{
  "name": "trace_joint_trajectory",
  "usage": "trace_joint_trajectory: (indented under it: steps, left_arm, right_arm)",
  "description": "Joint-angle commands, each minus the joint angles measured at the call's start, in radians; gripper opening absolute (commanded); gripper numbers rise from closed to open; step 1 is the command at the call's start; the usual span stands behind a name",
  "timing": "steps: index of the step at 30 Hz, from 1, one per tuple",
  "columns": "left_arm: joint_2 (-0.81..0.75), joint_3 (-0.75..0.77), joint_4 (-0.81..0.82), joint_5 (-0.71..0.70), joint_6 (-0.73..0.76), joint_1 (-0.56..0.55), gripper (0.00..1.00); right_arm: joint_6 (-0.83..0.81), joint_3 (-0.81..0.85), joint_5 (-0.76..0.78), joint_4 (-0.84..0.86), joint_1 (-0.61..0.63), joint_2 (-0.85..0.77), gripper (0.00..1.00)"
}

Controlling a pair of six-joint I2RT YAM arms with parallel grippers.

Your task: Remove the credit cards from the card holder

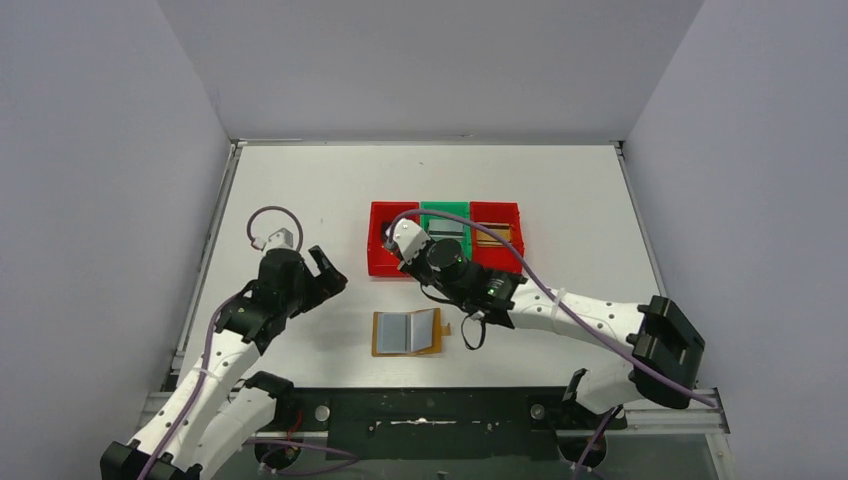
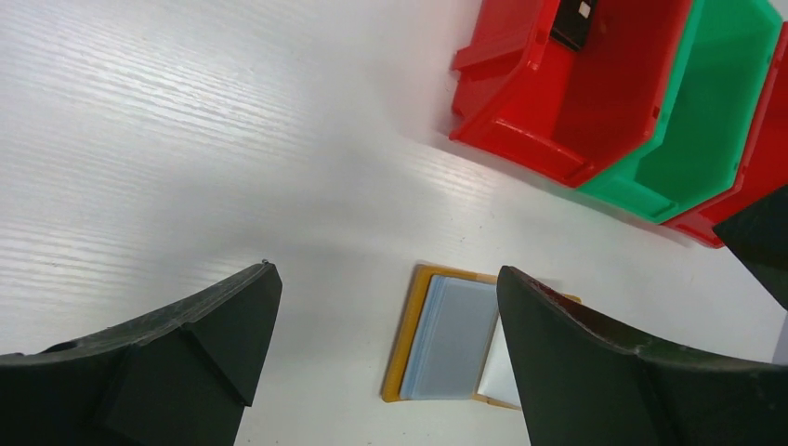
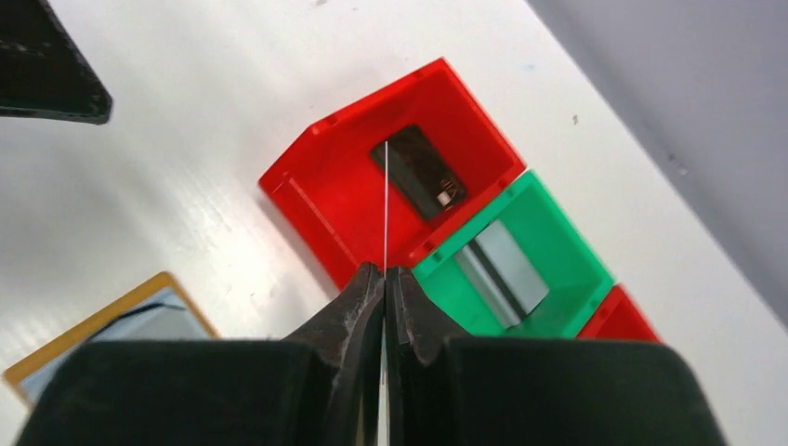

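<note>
The tan card holder (image 1: 407,332) lies open on the table, its pale blue-grey pockets up; it also shows in the wrist views as the card holder (image 2: 446,339) (image 3: 139,316). My right gripper (image 3: 384,269) is shut on a thin credit card (image 3: 384,204), seen edge-on, above the left red bin (image 3: 307,190). A black card (image 3: 423,172) lies in that bin, a silver-grey card (image 3: 502,269) in the green bin (image 3: 567,246), and a gold-brown card (image 1: 495,235) in the right red bin (image 1: 497,208). My left gripper (image 2: 386,279) is open and empty, above the table left of the holder.
The three bins stand side by side behind the holder, mid-table. My right gripper (image 1: 400,245) and its arm reach in from the right over the bins' front edge. My left gripper (image 1: 325,275) hovers near the table's left side. Grey walls enclose the table.
</note>
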Motion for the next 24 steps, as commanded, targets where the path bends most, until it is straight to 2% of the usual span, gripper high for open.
trace_joint_trajectory:
  steps: [1, 4, 9, 11, 15, 24]
  left_arm:
    - [0.016, 0.191, -0.082, -0.07, 0.053, 0.025, 0.88]
    - [0.012, 0.215, -0.066, -0.134, 0.104, 0.027, 0.88]
    - [-0.017, 0.177, -0.055, -0.294, 0.205, 0.027, 0.89]
    - [-0.038, 0.156, -0.054, -0.334, 0.19, 0.027, 0.89]
    - [-0.073, 0.134, -0.009, -0.318, 0.191, 0.029, 0.89]
    - [-0.117, 0.138, -0.022, -0.345, 0.19, 0.032, 0.9]
  right_arm:
    - [-0.263, 0.18, -0.023, -0.072, -0.044, 0.107, 0.0]
    - [-0.305, 0.267, -0.129, -0.118, -0.093, 0.181, 0.0]
    - [-0.368, 0.399, -0.178, -0.186, -0.132, 0.303, 0.0]
    - [-0.395, 0.452, -0.169, -0.219, -0.134, 0.351, 0.0]
    - [-0.427, 0.525, -0.166, -0.241, -0.143, 0.431, 0.0]
    - [-0.465, 0.675, -0.132, -0.315, -0.151, 0.577, 0.0]
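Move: The left-hand red box, with a black card already in it, is where the right hand takes its card: about 16 cm ahead, 7 cm left and 16 cm below. The green box adjoins that red box on its right, some 6 cm right of the hand and 16 cm ahead. The open card holder lies roughly 7 cm back, 2 cm left and 18 cm below. From the idle left hand, the red box is about 19 cm ahead, 12 cm right and 9 cm down. Forward about 11 cm and half as far left, the right arm carries the pinched black card to the left-hand red box, nearly level at first, then sinking some 5 cm as its fingers tip down by roughly 25 degrees, still shut on the card. The left hand, open and empty, rises and draws off left about 6 cm each way, away from the card holder. ##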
